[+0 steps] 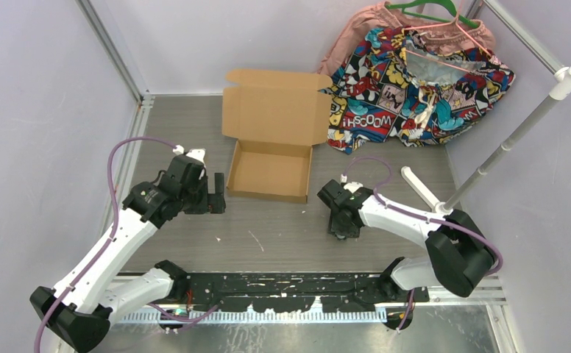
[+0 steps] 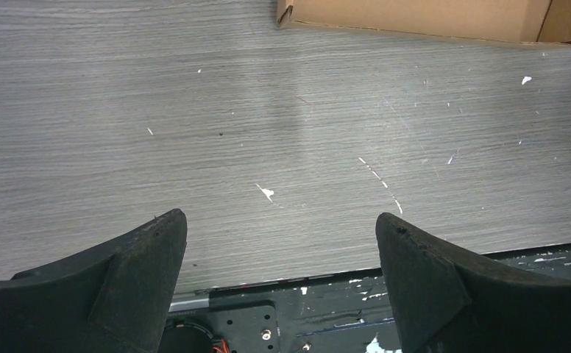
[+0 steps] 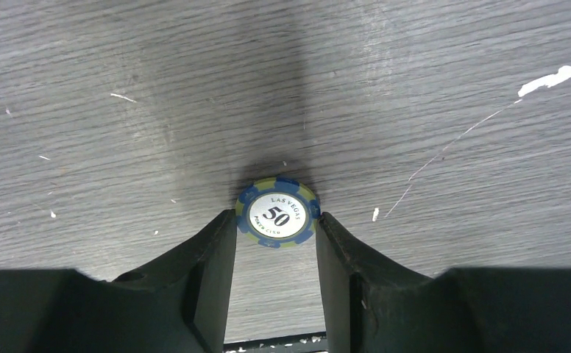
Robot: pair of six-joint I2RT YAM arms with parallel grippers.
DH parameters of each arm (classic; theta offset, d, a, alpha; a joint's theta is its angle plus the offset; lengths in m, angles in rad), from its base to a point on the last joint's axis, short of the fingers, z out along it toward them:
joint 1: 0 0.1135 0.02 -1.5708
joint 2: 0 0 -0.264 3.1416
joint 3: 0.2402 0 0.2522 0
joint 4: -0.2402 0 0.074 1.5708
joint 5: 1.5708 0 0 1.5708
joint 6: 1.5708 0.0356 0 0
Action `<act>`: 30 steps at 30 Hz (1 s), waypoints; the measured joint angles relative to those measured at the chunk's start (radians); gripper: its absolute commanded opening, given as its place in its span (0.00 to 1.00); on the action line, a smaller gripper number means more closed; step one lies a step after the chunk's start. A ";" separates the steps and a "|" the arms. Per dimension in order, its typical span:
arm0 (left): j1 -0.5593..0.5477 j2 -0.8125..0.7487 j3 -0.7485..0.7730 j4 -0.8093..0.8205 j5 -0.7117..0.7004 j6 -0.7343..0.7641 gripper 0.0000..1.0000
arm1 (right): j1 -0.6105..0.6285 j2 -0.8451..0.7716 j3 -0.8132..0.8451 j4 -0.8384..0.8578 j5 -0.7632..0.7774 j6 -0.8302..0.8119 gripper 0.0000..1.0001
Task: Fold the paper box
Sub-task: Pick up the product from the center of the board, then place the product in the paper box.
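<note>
The paper box (image 1: pixel 268 170) is plain brown cardboard, a shallow tray at mid-table with its lid flap open and standing up behind it. Only its near wall (image 2: pixel 415 18) shows at the top of the left wrist view. My left gripper (image 1: pixel 218 193) hovers just left of the tray's front corner, and its jaws (image 2: pixel 281 224) stand wide open over bare table. My right gripper (image 1: pixel 339 232) points down at the table to the right of the box. Its fingers (image 3: pixel 277 218) are closed against both sides of a blue-and-green poker chip (image 3: pixel 276 213) marked 50.
A colourful comic-print cloth (image 1: pixel 415 81) lies at the back right, with a pink garment behind it and hangers on it. A white pole (image 1: pixel 518 132) leans along the right side. The black base rail (image 1: pixel 290 283) runs across the near edge.
</note>
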 measured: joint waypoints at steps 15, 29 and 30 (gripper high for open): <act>0.000 0.000 0.000 0.002 -0.010 0.000 1.00 | 0.000 0.028 0.199 -0.097 0.020 -0.042 0.32; 0.000 0.000 0.000 0.002 -0.024 0.004 1.00 | 0.000 0.219 0.569 -0.172 0.037 -0.136 0.33; 0.000 0.000 0.000 0.002 -0.024 0.004 1.00 | 0.000 0.242 0.601 -0.179 0.038 -0.145 0.33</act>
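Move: The right hand already pinches the product, a blue-and-yellow poker chip, low over the board. From that hand the open paper box's tray is centred about 17 cm ahead and 18 cm to the left, roughly at fingertip height; its raised lid is some 30 cm ahead and 17 cm left, higher up. From the idle left hand the tray lies about 14 cm ahead, 15 cm to the right and 15 cm below. Keeping its pinch on the chip's edges, the right hand lifts away from the board and, slowly at first and then faster, swings forward and left towards the box, ending about 10 cm higher, 10 cm farther out and 7 cm more to the left. On the way the fingers tilt up towards the front by some 10 degrees and the hand turns slightly counter-clockwise, bringing the chip up close to the tray's near right corner, still gripped. ##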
